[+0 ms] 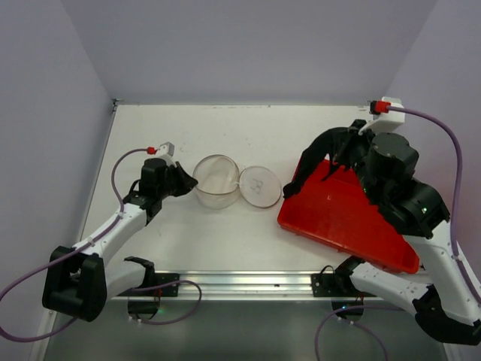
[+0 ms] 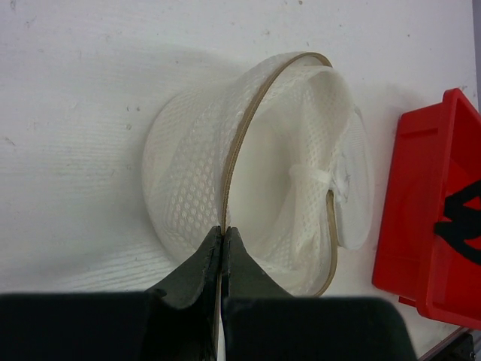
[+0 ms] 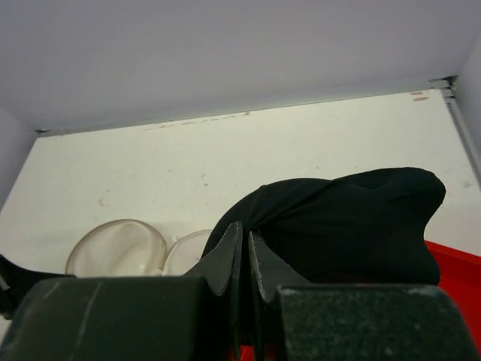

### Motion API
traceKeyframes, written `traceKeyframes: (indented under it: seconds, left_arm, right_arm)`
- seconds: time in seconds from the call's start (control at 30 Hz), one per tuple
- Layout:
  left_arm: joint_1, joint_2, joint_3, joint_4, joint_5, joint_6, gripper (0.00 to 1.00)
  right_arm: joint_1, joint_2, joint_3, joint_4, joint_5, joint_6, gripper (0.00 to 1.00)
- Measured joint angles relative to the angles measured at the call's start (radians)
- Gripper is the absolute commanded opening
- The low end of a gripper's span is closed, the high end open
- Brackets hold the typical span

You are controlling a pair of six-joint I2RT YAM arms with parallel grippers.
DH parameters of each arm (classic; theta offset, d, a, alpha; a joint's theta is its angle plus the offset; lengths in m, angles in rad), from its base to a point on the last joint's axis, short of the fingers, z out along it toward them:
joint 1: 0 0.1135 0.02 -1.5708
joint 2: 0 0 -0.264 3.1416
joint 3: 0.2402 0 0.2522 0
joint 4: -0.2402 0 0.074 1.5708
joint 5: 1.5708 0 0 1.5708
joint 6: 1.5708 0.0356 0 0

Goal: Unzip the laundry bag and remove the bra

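The laundry bag [image 1: 217,180] lies open on the table, its two white mesh halves side by side, the left half tipped up on its edge. My left gripper [image 1: 192,183] is shut on the tan rim of that half; in the left wrist view the rim runs between the closed fingertips of the gripper [image 2: 223,229], and the bag [image 2: 248,165] looks empty. My right gripper [image 1: 340,159] is shut on the black bra [image 1: 314,156] and holds it over the far left edge of the red tray [image 1: 346,218]. In the right wrist view the gripper [image 3: 244,229] pinches the bra [image 3: 353,218], and the bag [image 3: 116,248] lies beyond it.
The red tray lies tilted at the right of the table, and also shows in the left wrist view [image 2: 428,226] with part of the bra [image 2: 462,226] over it. Grey walls close the table on three sides. A metal rail [image 1: 240,282] runs along the near edge.
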Motion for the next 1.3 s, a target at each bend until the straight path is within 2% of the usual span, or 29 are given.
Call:
traceKeyframes:
  seconds: [0.1, 0.3, 0.43, 0.5, 0.53, 0.6, 0.63, 0.73, 0.77, 0.9, 1.07, 1.27, 1.3]
  left_arm:
    - [0.000, 0.016, -0.003, 0.002, 0.000, 0.000, 0.00]
    - [0.000, 0.000, -0.029, 0.011, 0.002, 0.003, 0.07]
    - [0.000, -0.026, -0.036, 0.017, 0.005, 0.004, 0.17]
    - [0.001, -0.027, -0.036, 0.022, 0.009, 0.005, 0.25]
    - [0.001, -0.027, -0.036, 0.022, 0.012, 0.007, 0.34]
    - [0.001, -0.027, -0.036, 0.022, 0.015, 0.011, 0.43]
    - [0.001, -0.027, -0.036, 0.022, 0.016, 0.011, 0.58]
    - [0.002, -0.027, -0.036, 0.022, 0.015, 0.017, 0.79]
    - [0.002, -0.027, -0.036, 0.022, 0.015, 0.017, 0.81]
    - [0.002, -0.028, -0.036, 0.022, 0.014, 0.017, 0.86]
    - [0.002, -0.048, -0.036, 0.019, 0.001, 0.017, 0.86]
    - [0.002, -0.136, -0.050, 0.015, -0.039, 0.017, 0.86]
    - [0.002, -0.156, -0.051, 0.014, -0.050, 0.017, 0.87]
  right_arm:
    - [0.000, -0.036, 0.023, -0.080, 0.066, -0.013, 0.00]
    - [0.000, -0.061, 0.114, -0.185, 0.206, -0.074, 0.00]
    - [0.000, -0.113, 0.094, -0.224, 0.323, -0.114, 0.00]
    - [0.000, -0.151, 0.037, -0.220, 0.366, -0.130, 0.00]
    - [0.000, -0.169, -0.003, -0.216, 0.381, -0.134, 0.00]
    - [-0.001, -0.183, -0.080, -0.209, 0.400, -0.141, 0.00]
    - [-0.001, -0.183, -0.129, -0.197, 0.406, -0.142, 0.00]
    - [-0.001, -0.154, -0.282, -0.184, 0.416, -0.132, 0.00]
    - [-0.001, -0.143, -0.328, -0.179, 0.414, -0.126, 0.00]
    - [0.000, -0.140, -0.513, -0.133, 0.346, -0.096, 0.00]
    - [-0.001, -0.123, -0.613, -0.049, 0.263, -0.046, 0.01]
    - [-0.001, 0.002, -0.723, 0.056, 0.215, 0.053, 0.06]
    - [-0.003, 0.012, -0.739, 0.064, 0.217, 0.072, 0.11]
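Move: The right hand holds the bra high up; the red box's middle lies roughly 37 cm below it, 9 cm to its right and 4 cm back. The laundry bag stands some 31 cm to that hand's left and 4 cm ahead. The left hand pinches the bag's rim, the bag's middle about 7 cm to its right, level fore and aft and 5 cm lower; the box is some 47 cm to its right and 9 cm back. Right hand swings right, then lowers the bra about 28 cm into the red box; left releases the bag. ##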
